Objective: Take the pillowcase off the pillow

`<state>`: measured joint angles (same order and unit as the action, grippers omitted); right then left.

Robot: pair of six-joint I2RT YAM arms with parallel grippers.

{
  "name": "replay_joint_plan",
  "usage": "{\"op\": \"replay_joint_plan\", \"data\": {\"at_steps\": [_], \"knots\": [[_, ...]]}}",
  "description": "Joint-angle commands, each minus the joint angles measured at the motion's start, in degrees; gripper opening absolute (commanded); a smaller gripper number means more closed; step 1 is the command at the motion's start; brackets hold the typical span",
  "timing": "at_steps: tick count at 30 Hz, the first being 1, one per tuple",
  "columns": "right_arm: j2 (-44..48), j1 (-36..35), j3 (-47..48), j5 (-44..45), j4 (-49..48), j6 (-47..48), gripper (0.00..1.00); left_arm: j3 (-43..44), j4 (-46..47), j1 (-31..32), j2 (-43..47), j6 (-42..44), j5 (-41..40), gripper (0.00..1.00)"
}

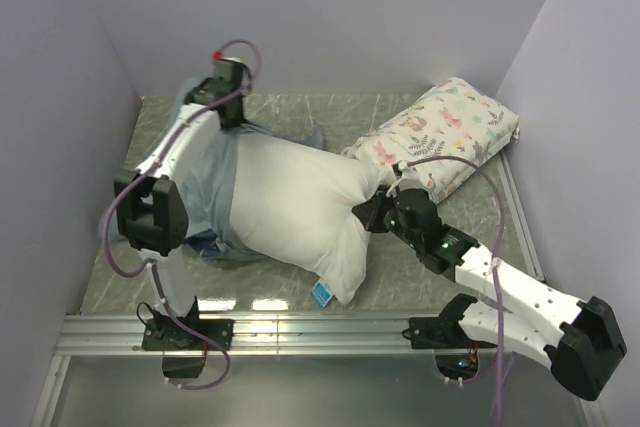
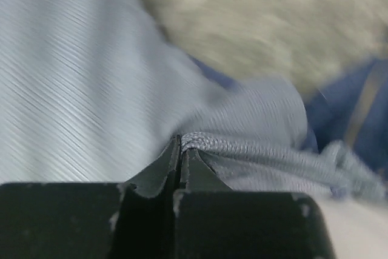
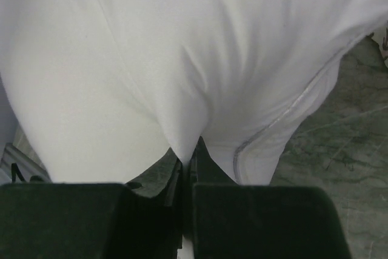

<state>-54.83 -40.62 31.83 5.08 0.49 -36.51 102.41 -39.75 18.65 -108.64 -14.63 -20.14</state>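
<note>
The plump white pillow (image 1: 300, 207) lies across the middle of the table, its blue-and-white label (image 1: 321, 294) at the near corner. Its left end sits inside the grey-blue pillowcase (image 1: 208, 187), whose darker blue flap (image 2: 345, 107) shows in the left wrist view. My left gripper (image 1: 232, 112) is at the far left, shut on a bunched fold of the pillowcase (image 2: 200, 144). My right gripper (image 1: 372, 215) is at the pillow's right end, shut on a pinch of the pillow's white cloth (image 3: 188, 144) beside its piped seam.
A smaller floral-print pillow (image 1: 440, 135) lies at the back right, close behind my right arm. Grey walls close in the left, back and right sides. A metal rail (image 1: 300, 332) runs along the near edge.
</note>
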Motion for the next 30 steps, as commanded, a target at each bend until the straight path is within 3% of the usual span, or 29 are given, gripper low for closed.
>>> {"op": "replay_joint_plan", "data": {"at_steps": [1, 6, 7, 11, 16, 20, 23, 24, 26, 27, 30], "knots": [[4.45, 0.19, 3.13, 4.84, 13.19, 2.75, 0.0, 2.1, 2.92, -14.32, 0.89, -6.18, -7.55, 0.0], [8.16, 0.72, 16.13, 10.11, 21.47, 7.32, 0.0, -0.98, 6.87, -18.48, 2.29, -8.82, -7.81, 0.0], [8.16, 0.89, 18.42, 12.91, 24.53, 8.12, 0.0, -1.77, 7.14, -21.61, 2.73, -9.62, -7.46, 0.0], [8.51, 5.01, 28.78, 18.2, 29.82, 12.25, 0.0, -3.44, 8.72, -24.98, 4.66, -11.65, -4.11, 0.0], [9.04, 9.51, 33.55, 19.18, 32.64, 15.24, 0.0, 0.33, 7.58, -25.16, 3.0, -11.91, 1.23, 0.0], [7.9, 9.42, 29.62, 12.62, 30.81, 13.14, 0.0, 0.42, 13.02, -22.97, 4.39, -9.9, 9.67, 0.04], [7.19, 9.42, 24.44, 8.29, 27.64, 10.42, 0.0, 3.14, 13.03, -19.37, 4.4, -7.08, 9.86, 0.14], [6.84, 9.33, 23.11, 6.1, 26.85, 9.28, 0.0, 4.89, 12.59, -18.92, 4.31, -5.86, 10.82, 0.25], [7.01, 8.81, 19.6, 5.29, 24.74, 8.13, 0.0, 6.57, 10.76, -16.38, 3.7, -5.15, 11.97, 0.34], [7.62, 8.8, 18.54, 5.64, 24.21, 7.95, 0.0, 7.44, 10.31, -15.76, 3.7, -4.88, 11.97, 0.47], [9.12, 8.89, 16.25, 7.04, 23.94, 8.73, 0.0, 6.06, 9.95, -13.65, 5.45, -5.4, 11.44, 0.66]]}}
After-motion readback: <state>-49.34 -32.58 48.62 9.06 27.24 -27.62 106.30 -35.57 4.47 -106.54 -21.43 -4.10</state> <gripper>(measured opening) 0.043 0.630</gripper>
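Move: The left hand already grips the pillowcase near its hem; the bunched bulk of the case lies about 8 cm to its left, 13 cm back and some 13 cm lower. The white pillow's middle is about 13 cm to its right, 18 cm back and 10 cm below. From the right hand, which already pinches the pillow's bare end, that middle lies some 12 cm left, 4 cm ahead and 6 cm lower; the floral pillow is about 18 cm right and 18 cm ahead, 8 cm lower. Both grips pull apart: the left drags the pillowcase quickly about 13 cm left, then swings back some 6 cm right, rising and edging forward as its fingers open on the cloth. The right keeps its pinch on the pillow end, hoists it about 14 cm while drawing some 7 cm right, then lowers it roughly 8 cm. ##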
